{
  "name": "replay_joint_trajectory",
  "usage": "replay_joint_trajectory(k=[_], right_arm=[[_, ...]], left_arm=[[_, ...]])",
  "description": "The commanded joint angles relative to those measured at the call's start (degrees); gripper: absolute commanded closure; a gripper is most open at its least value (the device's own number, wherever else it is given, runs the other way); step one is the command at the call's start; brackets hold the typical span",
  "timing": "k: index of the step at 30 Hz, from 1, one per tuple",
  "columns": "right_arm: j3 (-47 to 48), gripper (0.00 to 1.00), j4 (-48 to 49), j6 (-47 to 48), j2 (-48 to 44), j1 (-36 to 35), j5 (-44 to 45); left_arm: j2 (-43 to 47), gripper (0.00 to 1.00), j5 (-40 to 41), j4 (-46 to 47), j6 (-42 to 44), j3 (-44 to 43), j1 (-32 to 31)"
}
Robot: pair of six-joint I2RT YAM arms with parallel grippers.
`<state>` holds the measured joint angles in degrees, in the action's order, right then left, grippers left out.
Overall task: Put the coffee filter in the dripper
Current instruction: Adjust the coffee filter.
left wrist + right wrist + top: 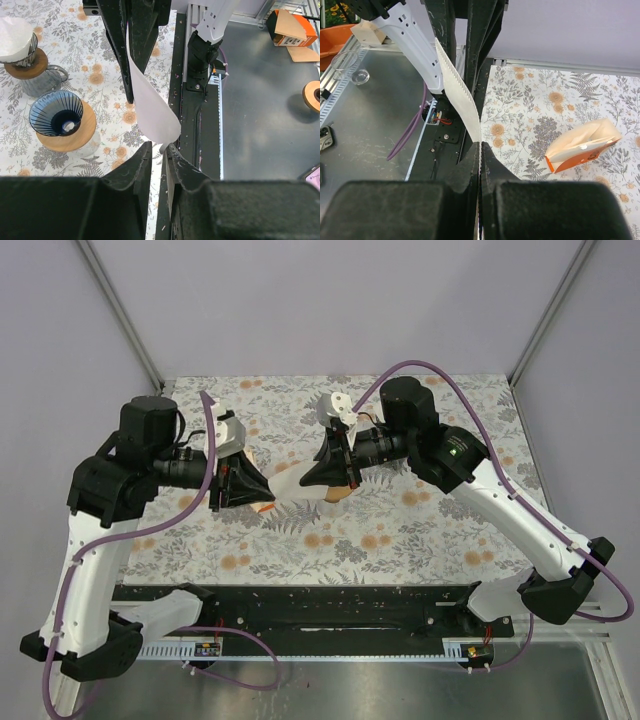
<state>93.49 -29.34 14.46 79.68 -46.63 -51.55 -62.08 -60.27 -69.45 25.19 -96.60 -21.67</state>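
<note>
A white paper coffee filter [152, 110] hangs in the air between my two grippers [288, 483]. My right gripper [480, 146] is shut on one edge of it [457, 95]. My left gripper [159, 148] has its jaws a little apart, and the filter's lower corner sits loosely at the gap between its fingertips [146, 150]. The dripper [56, 112], blue ribbed glass on a round wooden base, stands on a clear glass vessel on the floral table to the left in the left wrist view, below and apart from the filter. In the top view the dripper is mostly hidden under my right gripper [312, 478].
A second dripper with a white filter in it sits on a glass carafe [30, 60] farther back. An orange filter packet [580, 150] lies on the floral table [535, 100]. The black rail [300, 610] runs along the near edge.
</note>
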Motion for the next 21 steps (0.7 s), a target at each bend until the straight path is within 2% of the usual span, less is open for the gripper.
replay_joint_trajectory(k=[1, 4, 8, 12, 21], right_arm=[[0.0, 1.0, 2.8, -1.4, 0.3, 0.3, 0.9], [0.0, 1.0, 3.1, -1.7, 0.3, 0.4, 0.8], [0.0, 1.0, 3.4, -2.1, 0.5, 0.4, 0.5], [0.0, 1.0, 3.7, -2.4, 0.5, 0.3, 0.7], [-0.3, 1.0, 4.9, -3.6, 0.5, 0.2, 1.5]], left_arm=[[1.3, 0.8, -2.3, 1.2, 0.7, 0.1, 0.3], [1.4, 0.86, -1.9, 1.2, 0.6, -0.1, 0.3], [1.4, 1.0, -1.2, 2.5, -0.8, 0.3, 0.2], [1.4, 1.0, -0.8, 3.4, -2.5, -0.1, 0.3], [1.8, 1.0, 6.8, 7.8, -9.6, -1.2, 0.9]])
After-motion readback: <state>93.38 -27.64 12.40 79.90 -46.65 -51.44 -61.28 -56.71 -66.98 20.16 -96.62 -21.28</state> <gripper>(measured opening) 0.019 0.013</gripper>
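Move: The white coffee filter reaches from the right hand, which already holds it, to the slightly open left fingertips; its middle is about 5 cm right of and 2 cm ahead of the left hand, 1 cm left of and 1 cm behind the right, both roughly level with it. From the left hand, the blue dripper stands some 13 cm ahead, 11 cm right and 25 cm below; the filter packet about 16 cm ahead, 7 cm left, 36 cm below. Nearly in place, the left hand closes its slightly parted fingers and pinches the edge of the filter that reaches them from the right hand. Once shut, it eases forward about 1 cm and begins to swing counter-clockwise, some 5 degrees, drawing the pinched edge along, while the right hand stays put and keeps its shut grip. ##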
